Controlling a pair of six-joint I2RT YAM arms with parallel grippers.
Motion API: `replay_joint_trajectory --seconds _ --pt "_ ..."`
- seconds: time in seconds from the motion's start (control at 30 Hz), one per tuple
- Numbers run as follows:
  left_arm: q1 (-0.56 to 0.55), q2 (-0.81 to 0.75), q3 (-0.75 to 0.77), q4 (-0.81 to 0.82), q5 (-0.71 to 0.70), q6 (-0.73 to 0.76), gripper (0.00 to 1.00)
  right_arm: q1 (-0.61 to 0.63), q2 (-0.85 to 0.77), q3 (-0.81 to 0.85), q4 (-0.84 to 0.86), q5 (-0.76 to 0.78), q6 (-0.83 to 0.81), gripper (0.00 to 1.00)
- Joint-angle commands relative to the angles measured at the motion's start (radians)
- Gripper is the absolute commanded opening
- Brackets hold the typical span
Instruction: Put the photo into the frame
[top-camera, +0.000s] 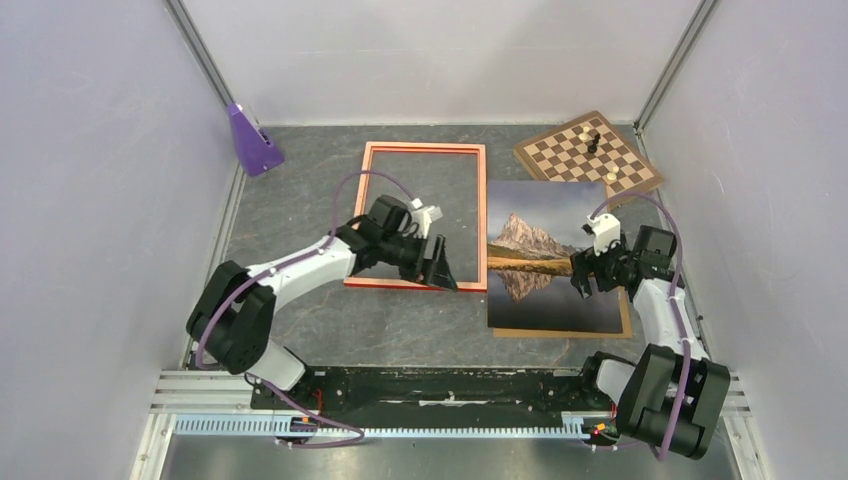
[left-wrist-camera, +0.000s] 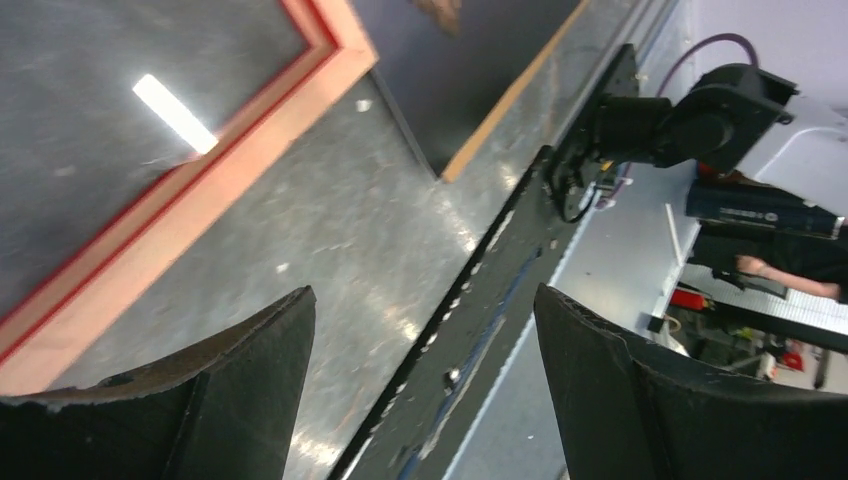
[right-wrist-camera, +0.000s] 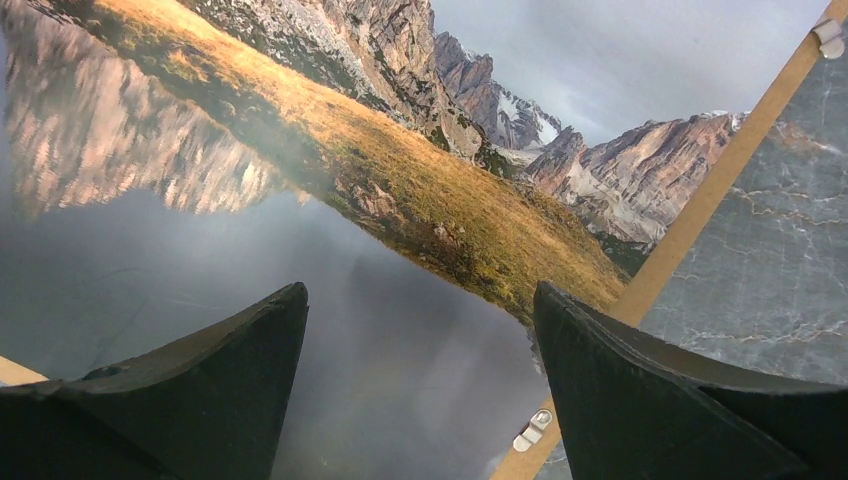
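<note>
The orange-red frame (top-camera: 482, 220) lies flat mid-table, bare table showing through it. To its right lies the photo (top-camera: 545, 250), mountain side up, on a brown backing board (top-camera: 627, 315). My left gripper (top-camera: 445, 272) hovers open over the frame's near right corner; the left wrist view shows the frame (left-wrist-camera: 200, 200) off to the left of my gripper (left-wrist-camera: 422, 292), with nothing between the fingers. My right gripper (top-camera: 585, 280) hangs open above the photo's right part. In the right wrist view the photo (right-wrist-camera: 300, 150) fills the space under my gripper (right-wrist-camera: 420, 290), which holds nothing.
A brown chessboard (top-camera: 588, 155) with a few pieces sits at the back right, close to the photo's far corner. A purple wedge-shaped object (top-camera: 252, 140) stands at the back left. The backing board's edge (right-wrist-camera: 700, 210) carries small metal clips (right-wrist-camera: 530, 432). Walls enclose three sides.
</note>
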Motion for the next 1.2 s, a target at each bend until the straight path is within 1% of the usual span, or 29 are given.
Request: replay_joint_trajectory --seconds 0.0,0.1,0.23,0.43,0.57,0.83,0.97,1.17 --pt "-0.120 0.055 -0.011 0.249 -0.072 -0.288 0.87 0.021 -0.046 -0.031 0.078 0.035 -0.037 0.86" --pt "-0.185 0.102 -0.028 0.361 -0.101 -0.374 0.87 0.037 -0.068 -0.059 0.097 0.043 -0.047 0.86" --pt "-0.242 0.180 -0.045 0.464 -0.143 -0.480 0.87 0.048 -0.114 -0.097 0.120 0.059 -0.049 0.86" --pt "-0.313 0.282 -0.054 0.550 -0.183 -0.530 0.87 0.052 -0.168 -0.131 0.121 0.063 -0.051 0.86" --pt "-0.332 0.333 -0.064 0.617 -0.209 -0.591 0.87 0.052 -0.180 -0.152 0.118 0.060 -0.052 0.86" --pt "-0.353 0.409 -0.084 0.669 -0.270 -0.632 0.83 0.054 -0.168 -0.160 0.117 0.058 -0.059 0.86" --pt "-0.360 0.435 -0.134 0.810 -0.285 -0.676 0.82 0.054 -0.162 -0.162 0.118 0.052 -0.056 0.86" --pt "-0.362 0.457 -0.207 0.969 -0.290 -0.718 0.82 0.055 -0.160 -0.168 0.120 0.051 -0.057 0.85"
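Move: The photo's near-left corner lies about 12 cm to the right of my open left hand, 8 cm back and some 10 cm below; the photo's middle is about 27 cm right and 11 cm ahead. The frame's near-right corner sits roughly 2 cm ahead and 11 cm right of that hand, about 9 cm down. From my right hand, open over the photo, the same photo corner is some 24 cm left, 9 cm back and 5 cm below. I sweep my left hand about 13 cm right and some 5 cm back, sinking about 7 cm on the way, in front of the frame's near rail towards the photo's near-left corner. The descent ends midway, and I creep on right, low down, fingers still wide open, rolling the wrist some 15 degrees and tipping the fingers flatter. My right hand eases barely 2 cm back and down over the photo. ##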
